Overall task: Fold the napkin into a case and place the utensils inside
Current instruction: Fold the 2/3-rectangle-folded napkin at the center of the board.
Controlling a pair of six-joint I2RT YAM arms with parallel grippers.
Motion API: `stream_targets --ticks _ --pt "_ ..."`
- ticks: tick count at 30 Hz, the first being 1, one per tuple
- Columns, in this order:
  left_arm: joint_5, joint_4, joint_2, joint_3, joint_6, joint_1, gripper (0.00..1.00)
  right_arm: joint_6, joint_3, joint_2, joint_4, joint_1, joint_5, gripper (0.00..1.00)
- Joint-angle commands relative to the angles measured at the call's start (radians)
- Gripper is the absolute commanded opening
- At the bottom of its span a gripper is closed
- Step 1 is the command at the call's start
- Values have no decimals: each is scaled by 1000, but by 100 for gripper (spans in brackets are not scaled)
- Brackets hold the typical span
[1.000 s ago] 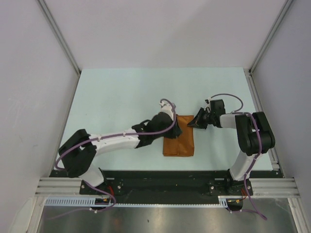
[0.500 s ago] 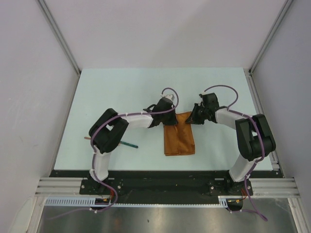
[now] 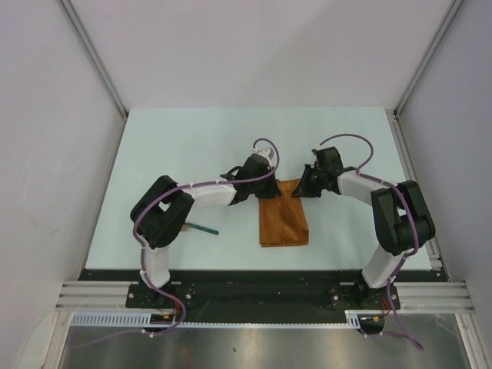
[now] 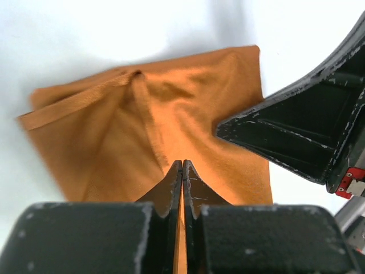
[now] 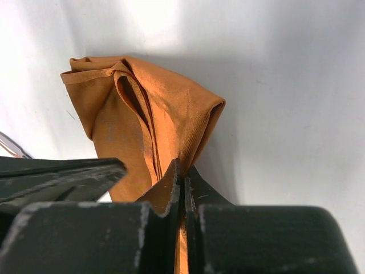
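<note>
The rust-orange napkin lies folded as a narrow strip in the middle of the table, its far end lifted and bunched. My left gripper is shut on a fold near the middle of the strip's far end, with cloth running between its fingertips. My right gripper is shut on the far right corner, and folds of the napkin hang from its tips. The napkin spreads out below the left jaws. One utensil with a dark teal handle lies on the table left of the napkin, partly under the left arm.
The right gripper's black finger shows close at the right of the left wrist view. The left gripper's finger shows at the lower left of the right wrist view. White walls and metal rails border the pale table.
The left arm has drawn back and bent its elbow, uncovering the teal utensil. Its gripper has shut on a fold near the middle of the napkin's far end. The right gripper has shifted slightly left, still holding its corner.
</note>
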Motion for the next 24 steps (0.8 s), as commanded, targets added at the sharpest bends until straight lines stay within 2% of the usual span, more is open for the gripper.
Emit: stream_targets --ticks 1,7,13,20,24 --pt "-100 -54 -70 -18 38 12 4 0 34 -11 -8 8 18 0" --pt "-77 -57 26 28 40 19 1 7 71 -20 -41 27 34 0" --pt "-54 -6 91 28 17 19 0 97 149 6 -150 111 178 0" --pt "-36 45 66 -10 8 21 0 287 209 53 -199 228 366 0" --pt "-16 64 31 -44 8 24 0 379 220 98 -189 248 361 0"
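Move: The right hand, shut on the napkin's far right edge, is taking it to the lengthwise crease, about 6 cm left, 1 cm ahead and 2 cm below. The left hand, closed and empty, hovers over that crease: its pressing spot lies roughly 1 cm ahead, 1 cm left and 3 cm down. From the left hand, the napkin's far left corner is about 5 cm left and 3 cm ahead; the green-handled knife lies some 19 cm left and 9 cm back. The left hand's closed fingertips come down onto the napkin's crease near its far end, shifting about 2 cm left and slightly forward, then sinking some 3 cm and staying there. Still pinching the far right edge, the right hand lifts it about 2 cm and carries it roughly 6 cm left towards the left fingers, starting to dip at the end. ##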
